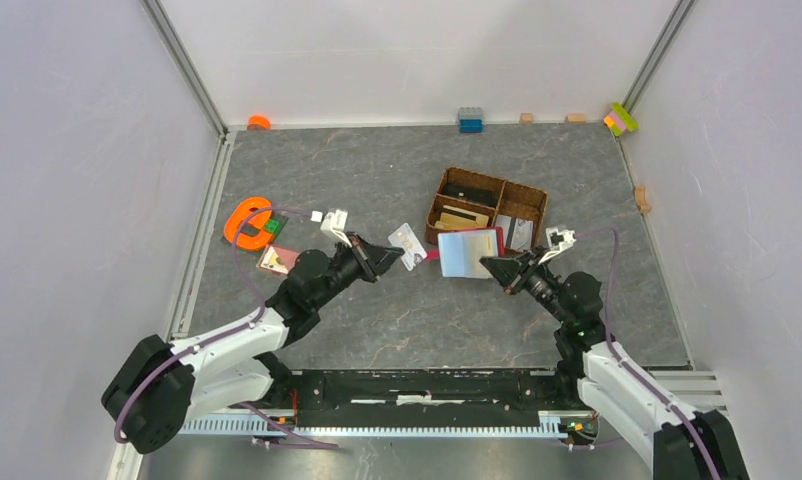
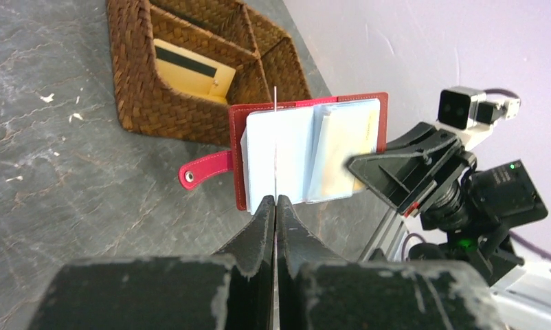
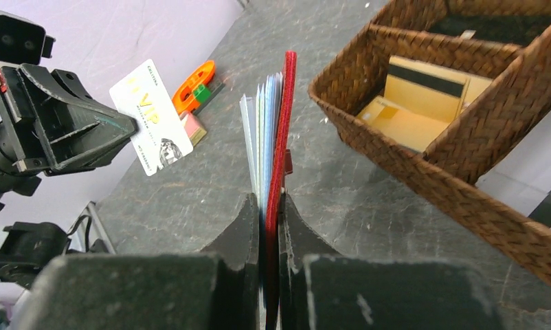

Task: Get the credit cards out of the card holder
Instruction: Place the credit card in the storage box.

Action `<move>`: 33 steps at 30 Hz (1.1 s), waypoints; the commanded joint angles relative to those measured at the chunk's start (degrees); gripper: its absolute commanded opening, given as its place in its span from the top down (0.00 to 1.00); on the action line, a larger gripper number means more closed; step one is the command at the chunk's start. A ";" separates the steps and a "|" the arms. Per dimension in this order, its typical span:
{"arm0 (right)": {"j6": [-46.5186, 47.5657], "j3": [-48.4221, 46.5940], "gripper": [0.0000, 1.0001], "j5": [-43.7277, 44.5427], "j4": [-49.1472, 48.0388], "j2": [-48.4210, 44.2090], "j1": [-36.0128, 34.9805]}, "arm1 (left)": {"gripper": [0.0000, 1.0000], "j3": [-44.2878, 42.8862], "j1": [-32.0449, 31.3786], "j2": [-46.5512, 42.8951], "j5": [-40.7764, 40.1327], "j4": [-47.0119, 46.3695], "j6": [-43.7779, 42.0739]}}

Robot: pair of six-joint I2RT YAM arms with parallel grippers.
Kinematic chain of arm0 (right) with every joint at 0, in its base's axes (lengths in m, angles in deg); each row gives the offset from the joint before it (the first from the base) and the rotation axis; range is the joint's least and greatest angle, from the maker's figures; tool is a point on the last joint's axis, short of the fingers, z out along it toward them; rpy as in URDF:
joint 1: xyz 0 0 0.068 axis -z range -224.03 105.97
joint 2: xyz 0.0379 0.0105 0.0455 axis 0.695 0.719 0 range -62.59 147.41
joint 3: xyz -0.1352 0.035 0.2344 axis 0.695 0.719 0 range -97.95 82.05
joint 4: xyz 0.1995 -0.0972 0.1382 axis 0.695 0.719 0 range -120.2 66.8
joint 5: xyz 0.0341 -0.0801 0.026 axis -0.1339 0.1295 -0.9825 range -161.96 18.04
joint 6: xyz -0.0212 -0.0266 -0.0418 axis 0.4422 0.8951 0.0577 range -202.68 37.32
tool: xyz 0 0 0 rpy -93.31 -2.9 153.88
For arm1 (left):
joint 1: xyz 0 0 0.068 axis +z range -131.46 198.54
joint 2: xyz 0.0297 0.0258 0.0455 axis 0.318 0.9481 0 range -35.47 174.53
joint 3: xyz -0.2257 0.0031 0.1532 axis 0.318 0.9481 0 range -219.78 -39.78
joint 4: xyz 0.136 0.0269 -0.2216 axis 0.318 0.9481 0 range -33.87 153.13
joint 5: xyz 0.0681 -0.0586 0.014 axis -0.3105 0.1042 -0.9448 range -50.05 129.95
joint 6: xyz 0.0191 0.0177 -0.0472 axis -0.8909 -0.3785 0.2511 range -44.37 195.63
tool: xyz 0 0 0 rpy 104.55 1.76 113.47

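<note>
The dark red card holder (image 1: 470, 252) hangs open above the table, its light blue sleeves (image 2: 286, 151) fanned out. My right gripper (image 1: 489, 264) is shut on its lower edge; the right wrist view shows the red cover (image 3: 281, 137) edge-on between the fingers (image 3: 271, 199). My left gripper (image 1: 392, 255) is shut on a white credit card (image 1: 408, 245) with gold "VIP" lettering (image 3: 150, 117), held just left of the holder and apart from it. In the left wrist view that card (image 2: 276, 137) appears only as a thin upright line rising from the shut fingers (image 2: 276, 199).
A brown wicker basket (image 1: 533, 192) with compartments stands just behind the holder, with tan cards (image 3: 410, 103) in it. An orange object (image 1: 247, 222) and a flat card-like item (image 1: 275, 260) lie at the left. Small blocks (image 1: 469, 120) line the back wall.
</note>
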 commanded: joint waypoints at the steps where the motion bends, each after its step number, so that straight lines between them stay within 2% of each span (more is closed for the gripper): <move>1: 4.77 -4.11 1.00 4.49 4.93 -6.62 0.29 | 0.98 -4.18 -1.91 1.59 -6.24 -1.46 4.44; 7: 10.81 -8.23 1.00 14.21 17.03 -18.65 0.27 | 0.98 -7.15 -5.47 5.03 -8.36 -1.03 4.22; 12: 16.18 -14.12 1.00 24.90 26.84 -24.77 0.26 | 0.98 -13.54 -6.92 10.22 -3.55 2.62 0.93; 16: 18.80 -17.08 1.00 29.97 31.29 -28.47 0.29 | 0.98 -20.29 -7.51 16.96 1.48 6.21 -1.53; 24: 20.82 -19.95 1.00 33.53 33.99 -34.96 0.27 | 0.98 -45.64 -9.38 37.07 11.68 24.77 -8.85; 33: 21.05 -21.44 1.00 32.18 34.54 -36.83 0.22 | 0.98 -74.24 -9.96 57.80 12.02 44.48 -12.08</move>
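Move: The left hand, with the credit card pinched in its fingertips, has the storage box's right compartment with the white cards about 26 cm to its right, 13 cm ahead and some 15 cm below. The yellow cards lie about 14 cm right and 15 ahead. The open card holder hangs in between, roughly 13 cm right and 2 ahead, almost level in height. From the right hand that compartment is about 13 cm ahead, 9 right and 12 below. Still pinching the credit card, the left hand sweeps right about 20 cm and some 6 cm forward, slowly at first, then fast, towards the right compartment, staying near its height and turning about 20 degrees clockwise. The right hand keeps its grip on the card holder and clears the way, rising and swinging right, turning clockwise and tipping its fingers upward. ##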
